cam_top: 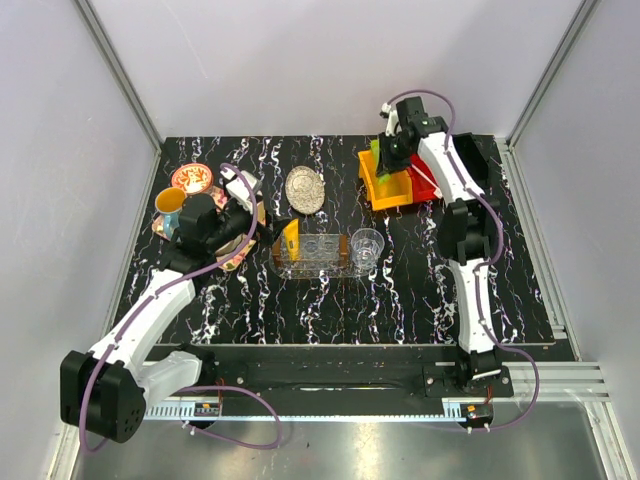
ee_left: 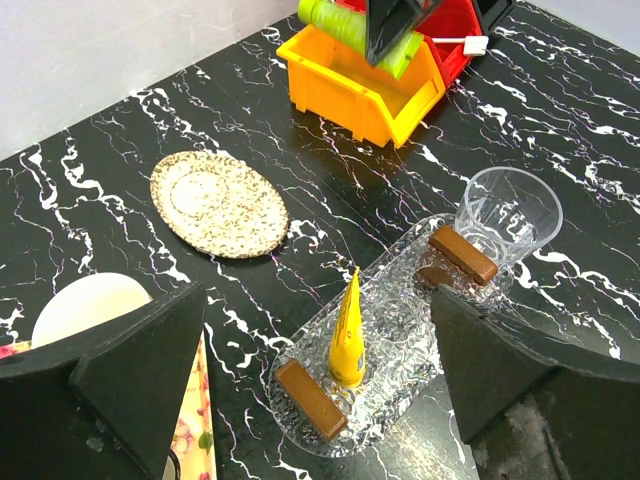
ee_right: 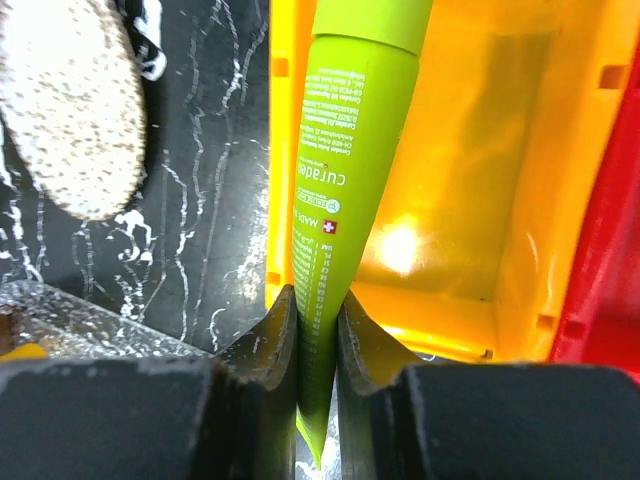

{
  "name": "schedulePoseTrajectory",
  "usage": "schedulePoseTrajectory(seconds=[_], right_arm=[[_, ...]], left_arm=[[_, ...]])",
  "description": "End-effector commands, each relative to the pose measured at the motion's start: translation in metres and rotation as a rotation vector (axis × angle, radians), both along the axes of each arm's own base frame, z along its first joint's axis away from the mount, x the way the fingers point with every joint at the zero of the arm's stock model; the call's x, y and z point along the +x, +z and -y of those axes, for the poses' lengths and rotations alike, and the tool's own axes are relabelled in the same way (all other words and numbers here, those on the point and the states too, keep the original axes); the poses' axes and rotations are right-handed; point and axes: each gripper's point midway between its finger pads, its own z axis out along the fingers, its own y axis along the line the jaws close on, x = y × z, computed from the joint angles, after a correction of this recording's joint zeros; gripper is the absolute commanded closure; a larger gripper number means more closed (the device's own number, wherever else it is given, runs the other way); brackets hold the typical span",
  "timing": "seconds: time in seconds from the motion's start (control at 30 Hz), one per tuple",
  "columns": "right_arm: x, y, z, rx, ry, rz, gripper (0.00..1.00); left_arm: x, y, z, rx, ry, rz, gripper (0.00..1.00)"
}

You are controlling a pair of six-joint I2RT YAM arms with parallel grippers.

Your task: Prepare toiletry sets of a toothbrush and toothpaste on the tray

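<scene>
The clear oval tray [cam_top: 312, 262] [ee_left: 405, 330] lies mid-table with an orange-yellow toothpaste tube [cam_top: 291, 240] [ee_left: 347, 330] on its left part, between two brown bars [ee_left: 312, 400]. My right gripper [cam_top: 390, 152] [ee_right: 317, 320] is shut on the flat tail of the lime green toothpaste tube [ee_right: 345, 170] [ee_left: 345, 25], which hangs over the yellow bin [cam_top: 385, 185] [ee_right: 460, 200]. A slim white toothbrush [ee_left: 458, 42] lies across the red bin [cam_top: 425, 180]. My left gripper [cam_top: 248, 200] [ee_left: 318, 300] hovers open just left of the tray, holding nothing.
A clear cup [cam_top: 367, 246] [ee_left: 510, 210] stands at the tray's right end. A round silvery dish [cam_top: 305, 190] [ee_left: 218, 203] [ee_right: 75, 110] lies behind the tray. A colourful tray with a yellow cup [cam_top: 168, 203] sits under my left arm.
</scene>
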Motion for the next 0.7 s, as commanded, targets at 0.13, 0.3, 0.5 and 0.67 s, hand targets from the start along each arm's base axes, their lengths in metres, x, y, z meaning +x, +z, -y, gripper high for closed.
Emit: schedulePoseTrajectory(seconds=[0.13, 0.3, 0.5, 0.67], right_arm=[[-0.005, 0.084, 0.002, 0.033, -0.003, 0.144, 1.0], [-0.014, 0.09, 0.004, 0.022, 0.025, 0.153, 1.0], [-0.044, 0.118, -0.004, 0.073, 0.144, 0.187, 1.0], [-0.084, 0.145, -0.009, 0.123, 0.256, 0.192, 1.0]], left_arm=[[0.004, 0.028, 0.003, -0.019, -0.02, 0.082, 0.01], [0.002, 0.028, 0.002, -0.019, -0.02, 0.084, 0.01], [0.0, 0.035, 0.004, -0.005, -0.041, 0.095, 0.01], [0.002, 0.049, 0.008, 0.022, -0.068, 0.119, 0.01]])
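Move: From the right hand, which already holds the green toothpaste above the yellow bin, the clear tray lies about 18 cm back, 15 cm left and 12 cm down. The upright yellow toothpaste stands some 7 cm left of the tray's middle; the empty glass lies roughly 17 cm back and 5 cm left of the right hand. The bin's middle is 4 cm ahead, 2 cm right. For the open left hand, the tray is about 11 cm right, 4 cm ahead, 25 cm below. Keeping the green toothpaste pinched at its flat end, the right hand first lifts it about 5 cm straight up above the yellow bin. It then draws back about 5 cm, towards the open left gripper, rising slightly more at the end and turning some 5 degrees counter-clockwise, fingers still shut on the tube. ##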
